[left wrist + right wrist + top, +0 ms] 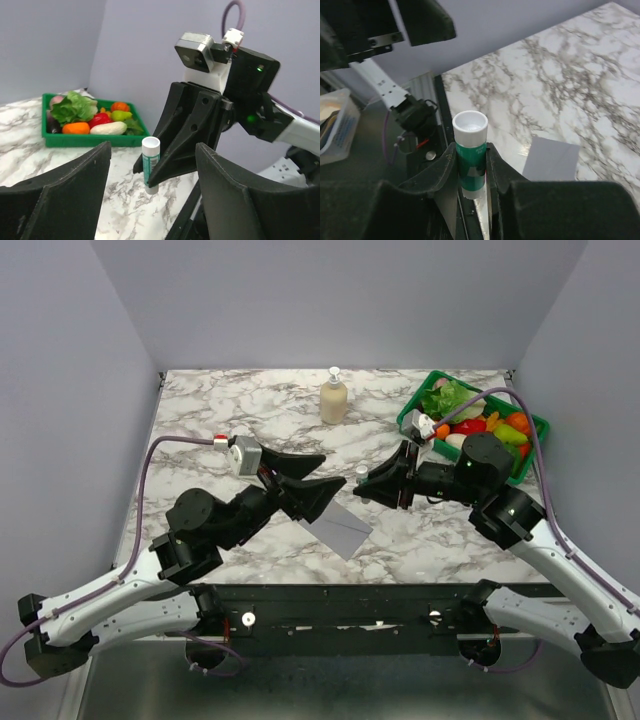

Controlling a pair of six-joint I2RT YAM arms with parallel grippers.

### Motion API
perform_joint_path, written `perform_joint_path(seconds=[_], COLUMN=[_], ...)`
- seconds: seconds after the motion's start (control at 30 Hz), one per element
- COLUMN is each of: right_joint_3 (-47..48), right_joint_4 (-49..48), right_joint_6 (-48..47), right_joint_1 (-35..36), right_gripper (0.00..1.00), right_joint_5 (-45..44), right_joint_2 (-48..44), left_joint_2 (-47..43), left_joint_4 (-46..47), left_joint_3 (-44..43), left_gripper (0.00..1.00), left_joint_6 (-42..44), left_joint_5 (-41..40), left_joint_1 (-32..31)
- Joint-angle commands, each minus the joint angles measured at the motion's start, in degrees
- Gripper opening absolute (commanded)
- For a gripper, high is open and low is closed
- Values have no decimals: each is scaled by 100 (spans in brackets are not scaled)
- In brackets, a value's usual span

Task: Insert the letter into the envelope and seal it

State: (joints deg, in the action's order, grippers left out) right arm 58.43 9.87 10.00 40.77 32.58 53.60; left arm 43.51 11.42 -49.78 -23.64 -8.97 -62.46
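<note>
The grey envelope [345, 530] lies flat on the marble table, just in front of both grippers; its corner also shows in the right wrist view [552, 160]. The letter is out of view. My right gripper [362, 485] [471, 157] is shut on an upright green-and-white glue stick [361, 472] [470, 150], held above the table. My left gripper [327, 472] [152, 150] faces it with its jaws wide apart and nothing between them. Seen from the left wrist, the glue stick [150, 162] stands a little beyond those open fingers.
A green basket [412, 405] [95, 141] of toy vegetables sits at the back right, close behind the right arm. A beige pump bottle [333, 398] stands at the back centre. The table's near edge runs just below the envelope.
</note>
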Motion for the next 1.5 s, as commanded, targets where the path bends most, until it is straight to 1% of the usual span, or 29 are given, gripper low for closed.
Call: perform_joint_path(seconds=[0.0, 0.03, 0.07, 0.17, 0.37, 0.47, 0.57, 0.6, 0.7, 0.87, 0.97, 1.0, 1.1, 1.17, 1.23, 1.27, 1.3, 1.33, 1.4, 1.43, 1.47], right_joint_3=[45, 71, 132, 195, 247, 256, 247, 256, 256, 256, 247, 247, 230, 204, 203, 186, 177, 186, 177, 177, 186], right_joint_4=[23, 50, 111, 199, 323, 384, 463, 481, 490, 507, 507, 516, 525, 534, 551, 551, 551, 560, 586, 604, 621], right_joint_6=[-121, -130, -139, -156, -218, -244, -288, -288, -297, -314, -323, -323, -341, -350, -358, -358, -367, -358, -358, -358, -332], right_joint_1=[18, 18, 18, 18, 18, 18, 18, 18, 18, 18, 18, 18, 18, 18, 18, 18, 18, 18, 18, 18, 18], right_gripper=[1, 1, 1, 1, 1, 1, 1, 1, 1, 1, 1, 1, 1, 1, 1, 1, 1, 1, 1, 1, 1], right_joint_5=[1521, 1628, 1725, 2006, 2182, 2244, 2279, 2288, 2306, 2288, 2262, 2253, 2227, 2209, 2183, 2174, 2122, 2078, 1885, 1440, 1122], right_joint_2=[-96, -96, -78, -52, -78, -78, -96, -87, -113, -157, -183, -184, -192, -175, -175, -184, -184, -175, -157, -140, -88], left_joint_2=[-26, 0, 61, 193, 334, 386, 466, 527, 659, 738, 729, 703, 677, 650, 633, 641, 650, 659, 694, 712, 738], left_joint_4=[535, 589, 659, 853, 897, 958, 1055, 1090, 1134, 1240, 1266, 1284, 1310, 1336, 1363, 1372, 1380, 1372, 1250, 1109, 899], left_joint_3=[336, 355, 381, 416, 311, 293, 276, 258, 241, 276, 320, 328, 355, 372, 390, 381, 381, 390, 346, 303, 233], left_gripper=[71, 71, 70, 70, 65, 61, 55, 52, 49, 46, 42, 36, 28, 27, 23, 19, 5, 0, 0, 0, 0], left_joint_6=[-53, -158, -211, -343, -361, -422, -519, -545, -633, -730, -756, -765, -782, -800, -835, -844, -853, -888, -888, -871, -757], left_joint_5=[1642, 1818, 2168, 2592, 2760, 2857, 2998, 3041, 3217, 3297, 3305, 3305, 3314, 3332, 3358, 3358, 3367, 3367, 3262, 3140, 2729], left_joint_1=[146, 181, 190, 199, 234, 286, 348, 357, 383, 410, 427, 436, 462, 480, 497, 506, 515, 533, 550, 542, 550])
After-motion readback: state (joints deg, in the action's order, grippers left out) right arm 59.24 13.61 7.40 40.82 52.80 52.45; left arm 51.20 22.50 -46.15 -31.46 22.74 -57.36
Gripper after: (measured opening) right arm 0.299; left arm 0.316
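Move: The glue stick stands upright in the right fingers. From the open left gripper its middle is about 3 cm ahead, 5 cm to the right and 4 cm lower; from the right hand point it is straight in the pads, its middle perhaps 1 cm above. The grey envelope lies far below on the table, roughly 5 cm ahead of the left gripper, about level with it sideways and some 27 cm down. Draw the right gripper back about 7 cm, turning it some 20 degrees counter-clockwise and keeping its grip on the glue stick. Bring the left gripper back and to the right about 5 cm each way and a little down, swinging it clockwise to face the right one, then close its fingers from wide open and pinch the stick's upper part. ##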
